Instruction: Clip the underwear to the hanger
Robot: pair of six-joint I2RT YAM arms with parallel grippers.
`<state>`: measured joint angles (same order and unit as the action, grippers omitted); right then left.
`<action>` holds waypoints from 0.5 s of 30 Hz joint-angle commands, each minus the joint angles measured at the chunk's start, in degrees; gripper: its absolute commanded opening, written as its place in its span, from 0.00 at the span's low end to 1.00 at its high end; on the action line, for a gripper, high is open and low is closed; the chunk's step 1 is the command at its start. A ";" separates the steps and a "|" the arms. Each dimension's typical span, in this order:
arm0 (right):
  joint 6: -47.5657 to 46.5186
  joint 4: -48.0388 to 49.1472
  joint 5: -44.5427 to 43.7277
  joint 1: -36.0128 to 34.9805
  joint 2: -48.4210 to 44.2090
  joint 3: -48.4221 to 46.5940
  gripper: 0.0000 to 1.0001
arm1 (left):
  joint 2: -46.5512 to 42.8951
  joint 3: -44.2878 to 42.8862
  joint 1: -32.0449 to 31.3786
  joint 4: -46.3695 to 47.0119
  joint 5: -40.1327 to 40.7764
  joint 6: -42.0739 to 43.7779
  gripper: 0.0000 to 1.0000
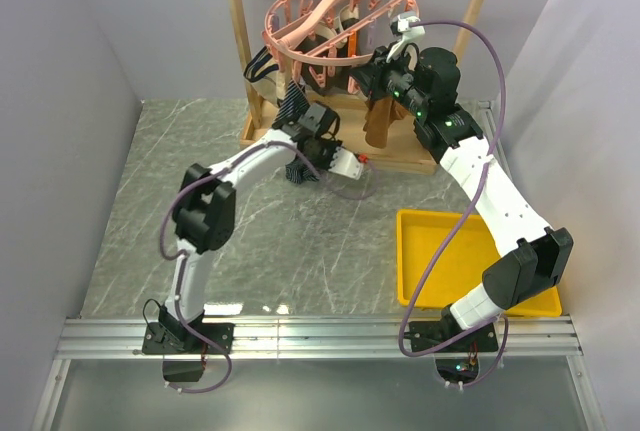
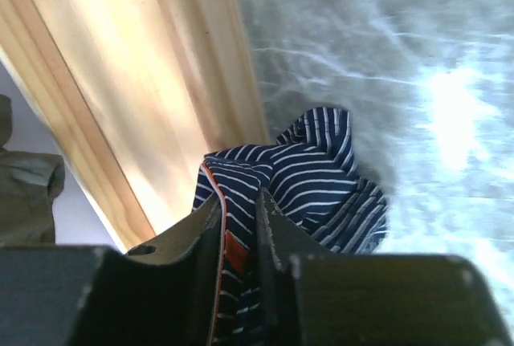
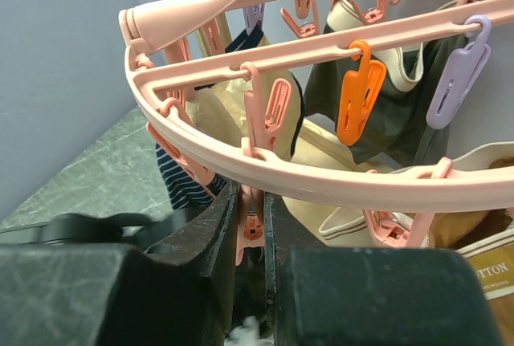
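Note:
The underwear [image 2: 321, 177], navy with thin light stripes and an orange patch, hangs from the hanger's ring down to my left gripper, in front of the wooden rack base. My left gripper [image 2: 239, 201] is shut on a fold of it, the cloth pinched between both fingers. From above, the left gripper [image 1: 305, 159] sits low in front of the rack. The pink round hanger [image 1: 335, 11] hangs from the rack's top bar. Just under the hanger's ring [image 3: 337, 177], my right gripper [image 3: 250, 197] is shut on a pink peg [image 3: 254, 221]. A striped piece of the underwear [image 3: 181, 185] shows below the ring.
The wooden rack frame [image 1: 238, 41] stands at the back on a flat base [image 1: 405, 159]. Tan, olive [image 3: 401, 121] and brown [image 1: 380, 123] garments hang from other pegs. A yellow tray [image 1: 440, 261] lies at the front right. Grey walls close both sides.

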<state>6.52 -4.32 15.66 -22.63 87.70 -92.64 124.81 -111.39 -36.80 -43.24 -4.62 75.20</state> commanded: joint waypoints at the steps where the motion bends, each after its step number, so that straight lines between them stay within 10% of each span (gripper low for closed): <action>1: 0.24 1.50 -0.98 -0.48 -0.95 -1.14 0.00 | -11.85 9.57 0.85 7.72 -7.58 -0.23 0.23; 4: 0.86 1.33 -1.25 -0.40 -0.69 -0.96 0.00 | -19.50 19.49 1.81 16.76 -12.85 -2.33 0.00; 15: 3.40 -0.08 -0.02 0.05 -0.16 -2.11 0.00 | -37.10 41.95 3.83 50.86 -19.90 -15.22 0.00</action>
<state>8.54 -4.64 15.42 -22.61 87.70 -92.64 89.97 -71.00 -33.78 -6.52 -21.08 67.83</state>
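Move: The left hand has the red-trimmed loose edge of the underwear between its nearly shut fingers. The open clip this edge is meant for lies some 30 cm above it, about 8 cm to its right and 2 cm back. The corner already clipped to the rim is about 5 cm left, 3 cm back and 24 cm up; the brown garment hangs roughly 14 cm right, 1 cm forward and 20 cm up. The right hand has that clip right between its fingertips. Fingers closing fully, the left hand pinches the underwear's loose edge and carries it towards the clip overhead, first back, then mostly up: about 12 cm of rise and 6 cm back. On the way its down-pointing fingers tilt up and out to the right by some 35 degrees. The right hand stays in place, still squeezing the clip. ##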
